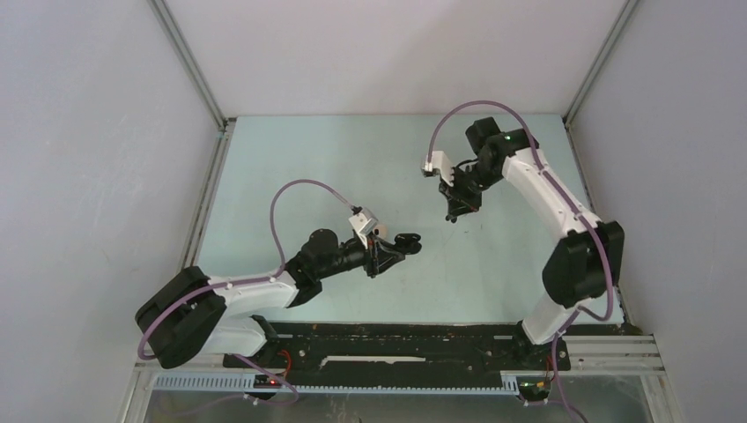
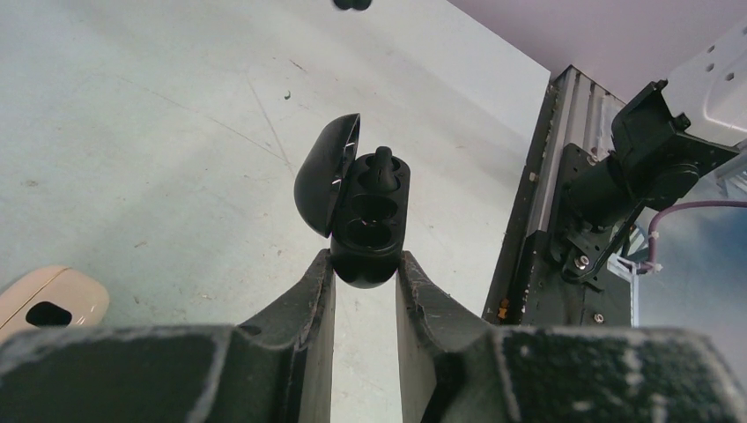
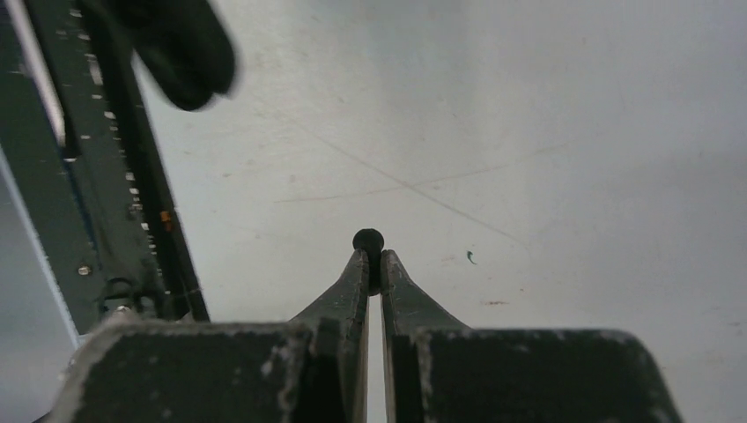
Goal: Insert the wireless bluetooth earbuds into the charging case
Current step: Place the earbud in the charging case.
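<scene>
My left gripper (image 2: 366,262) is shut on the lower end of the black charging case (image 2: 370,225) and holds it above the table. The case lid (image 2: 328,176) stands open to the left. One black earbud (image 2: 381,163) sits in the far socket, and the near socket shows empty. In the top view the case (image 1: 408,240) sits at mid table in the left gripper (image 1: 396,247). My right gripper (image 3: 370,257) is shut on a tiny black earbud (image 3: 368,240), whose round head sticks out past the fingertips. That gripper (image 1: 454,214) hangs behind and to the right of the case.
A cream-white rounded object (image 2: 48,300) with a dark hole lies at the lower left of the left wrist view. The black rail (image 1: 396,339) with the arm bases runs along the near table edge. Grey walls close in the left, right and far sides.
</scene>
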`<state>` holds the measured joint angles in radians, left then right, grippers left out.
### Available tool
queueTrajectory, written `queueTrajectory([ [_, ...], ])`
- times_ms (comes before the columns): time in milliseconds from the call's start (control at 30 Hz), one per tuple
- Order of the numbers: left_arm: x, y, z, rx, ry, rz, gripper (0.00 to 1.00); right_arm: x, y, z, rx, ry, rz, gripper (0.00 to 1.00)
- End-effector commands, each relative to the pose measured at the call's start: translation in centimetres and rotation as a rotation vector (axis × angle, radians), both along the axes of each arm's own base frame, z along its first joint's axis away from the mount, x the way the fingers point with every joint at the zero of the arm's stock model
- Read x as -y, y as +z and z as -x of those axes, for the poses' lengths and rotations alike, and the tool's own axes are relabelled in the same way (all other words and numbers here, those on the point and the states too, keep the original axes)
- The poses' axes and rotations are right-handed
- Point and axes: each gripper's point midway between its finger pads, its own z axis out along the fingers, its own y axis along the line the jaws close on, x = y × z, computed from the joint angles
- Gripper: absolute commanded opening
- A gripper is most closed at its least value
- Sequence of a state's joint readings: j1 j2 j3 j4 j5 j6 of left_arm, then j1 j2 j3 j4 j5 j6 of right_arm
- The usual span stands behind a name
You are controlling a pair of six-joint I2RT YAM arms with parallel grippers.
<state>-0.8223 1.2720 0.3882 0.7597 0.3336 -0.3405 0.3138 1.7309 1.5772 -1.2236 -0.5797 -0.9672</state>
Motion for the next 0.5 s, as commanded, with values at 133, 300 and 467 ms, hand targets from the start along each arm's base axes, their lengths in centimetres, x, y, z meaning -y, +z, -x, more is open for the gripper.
queueTrajectory([
  [133, 0.9, 1.2, 0.6, 0.093, -0.087, 0.012, 0.00, -4.8, 6.5, 6.9, -0.065, 0.127, -0.222, 0.00],
  [300, 1.2, 1.6, 1.3, 0.108, -0.133, 0.019, 0.00, -7.2, 8.4, 8.7, -0.040, 0.179, -0.258, 0.00],
  [467, 1.5, 1.8, 2.1, 0.119, -0.176, 0.026, 0.00, -8.5, 8.3, 9.4, -0.043, 0.203, -0.259, 0.00],
])
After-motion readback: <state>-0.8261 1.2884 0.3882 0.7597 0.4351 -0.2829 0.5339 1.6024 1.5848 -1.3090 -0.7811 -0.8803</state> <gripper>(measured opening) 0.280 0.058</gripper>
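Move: The open charging case gripped in my left fingers lies about 12 cm to the left of my right hand, some 9 cm back and roughly level; my right fingers already hold the earbud. On the table, some 13 cm below my right hand, the pink case is about 20 cm to its left and 4 cm ahead. From my left hand, the earbud is about 15 cm to the right, 10 cm ahead and about as high. I carry the earbud quickly towards the open case with my right hand, about 9 cm back and 7 cm left while climbing some 5 cm, most of the rise coming early. My fingers stay shut on the earbud as the wrist swings some 15 degrees, pointing farther left. My left hand keeps its grip on the case, draws it back about 1.5 cm and turns slightly clockwise. ##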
